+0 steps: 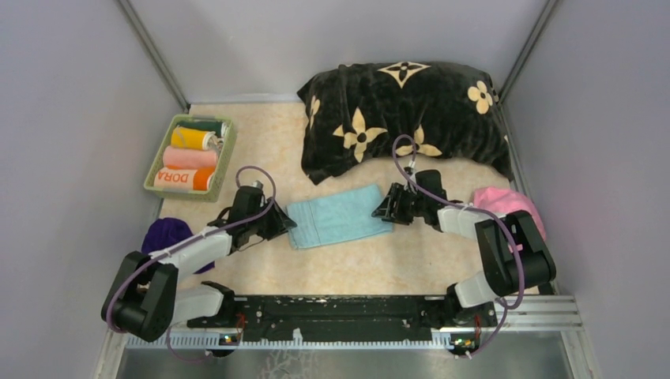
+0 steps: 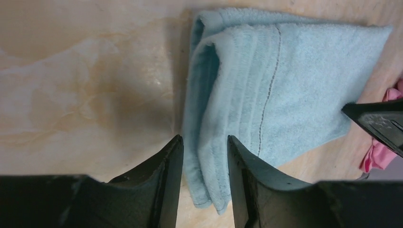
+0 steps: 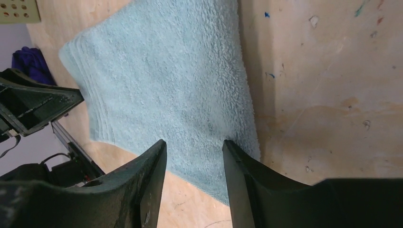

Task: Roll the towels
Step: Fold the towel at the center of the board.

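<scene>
A light blue towel (image 1: 340, 215) lies folded flat in the middle of the table. My left gripper (image 1: 280, 223) is at its left end. In the left wrist view the towel's (image 2: 294, 71) folded left edge fills the gap between the jaws of the left gripper (image 2: 204, 137), which is partly open. My right gripper (image 1: 389, 209) is at the towel's right end. In the right wrist view it (image 3: 195, 141) stands open over the near right corner of the towel (image 3: 166, 71). A dark purple towel (image 1: 166, 235) lies crumpled at the left, a pink towel (image 1: 506, 204) at the right.
A green basket (image 1: 152, 180) at the back left holds several rolled towels, one orange with "DORA" (image 1: 183, 179). A big black plush cushion (image 1: 403, 110) with beige flowers fills the back right. Grey walls close in on both sides.
</scene>
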Controlling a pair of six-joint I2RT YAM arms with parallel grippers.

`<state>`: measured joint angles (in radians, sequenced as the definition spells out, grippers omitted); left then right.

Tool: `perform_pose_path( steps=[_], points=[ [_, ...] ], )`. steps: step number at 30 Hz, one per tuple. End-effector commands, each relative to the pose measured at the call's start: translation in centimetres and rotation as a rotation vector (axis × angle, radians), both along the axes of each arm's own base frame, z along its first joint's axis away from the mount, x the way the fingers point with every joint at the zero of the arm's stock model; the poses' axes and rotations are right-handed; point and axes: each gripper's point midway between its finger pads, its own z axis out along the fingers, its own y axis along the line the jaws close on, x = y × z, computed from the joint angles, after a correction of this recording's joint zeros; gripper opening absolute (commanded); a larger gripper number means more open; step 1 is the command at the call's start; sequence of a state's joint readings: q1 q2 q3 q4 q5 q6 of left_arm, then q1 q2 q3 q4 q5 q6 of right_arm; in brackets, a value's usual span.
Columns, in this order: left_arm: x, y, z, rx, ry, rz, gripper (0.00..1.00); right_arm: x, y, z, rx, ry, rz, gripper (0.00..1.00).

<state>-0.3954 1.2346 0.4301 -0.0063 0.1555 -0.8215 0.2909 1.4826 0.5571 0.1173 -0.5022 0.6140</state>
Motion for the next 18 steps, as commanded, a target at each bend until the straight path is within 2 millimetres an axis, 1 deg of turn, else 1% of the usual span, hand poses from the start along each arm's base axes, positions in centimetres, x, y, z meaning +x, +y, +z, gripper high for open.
perform_pose_path(
  steps=[1,4,5,6,9,11,13,16,18],
  points=[
    [0.3,1.3,1.1,0.058,-0.013,0.009,0.48,2.3,0.4,4.7,0.061,-0.152,0.003,0.48],
    [1.5,0.2,4.0,0.025,-0.074,-0.019,0.51,4.2,1.6,7.9,0.124,-0.239,0.027,0.48],
    [2.0,-0.2,5.0,0.011,-0.098,-0.026,0.51,4.7,2.0,8.7,0.148,-0.262,0.036,0.48],
    [2.4,-0.6,5.8,-0.002,-0.122,-0.034,0.51,5.3,2.4,9.2,0.17,-0.28,0.045,0.48],
    [3.7,-1.8,7.3,-0.04,-0.181,-0.067,0.51,7.1,3.4,9.0,0.208,-0.273,0.06,0.48],
    [4.5,-2.3,7.1,-0.044,-0.183,-0.078,0.5,8.2,3.8,8.5,0.22,-0.279,0.057,0.48],
    [5.2,-2.6,6.1,-0.034,-0.169,-0.087,0.49,9.3,3.9,7.5,0.21,-0.281,0.047,0.48],
    [5.6,-2.9,2.9,-0.011,-0.106,-0.095,0.47,10.5,3.4,4.8,0.161,-0.253,0.017,0.48],
    [5.4,-2.6,0.8,0.02,-0.052,-0.101,0.47,11.2,2.5,3.2,0.136,-0.226,-0.023,0.47]
  ],
)
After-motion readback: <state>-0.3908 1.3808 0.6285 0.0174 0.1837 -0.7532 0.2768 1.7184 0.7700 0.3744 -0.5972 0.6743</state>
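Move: The light-blue towel lies just under both hands, its middle about 13 cm to the right and 2 cm ahead of the left hand, and about 11 cm to the left of the right hand, level with it. The towel's far left corner is some 5 cm ahead of the left hand and 1 cm to its left; its far right corner is about 8 cm ahead of the right hand and 1 cm to its left. From the right hand the black blanket's middle lies about 25 cm ahead and 6 cm to the right, while the basket's is roughly 18 cm ahead and 27 cm to the left of the left hand. Both hands rise from low over the towel's two ends and hop forward in an arc towards its far corners, the left going about 5 cm forward and a little right, the right about 8 cm forward and a little left. Each climbs some 6 cm and is already sinking again by about 3 cm over the far edge, the fingers kept half open and tipping up slightly, the right wrist also rolling so that its left side lifts. ##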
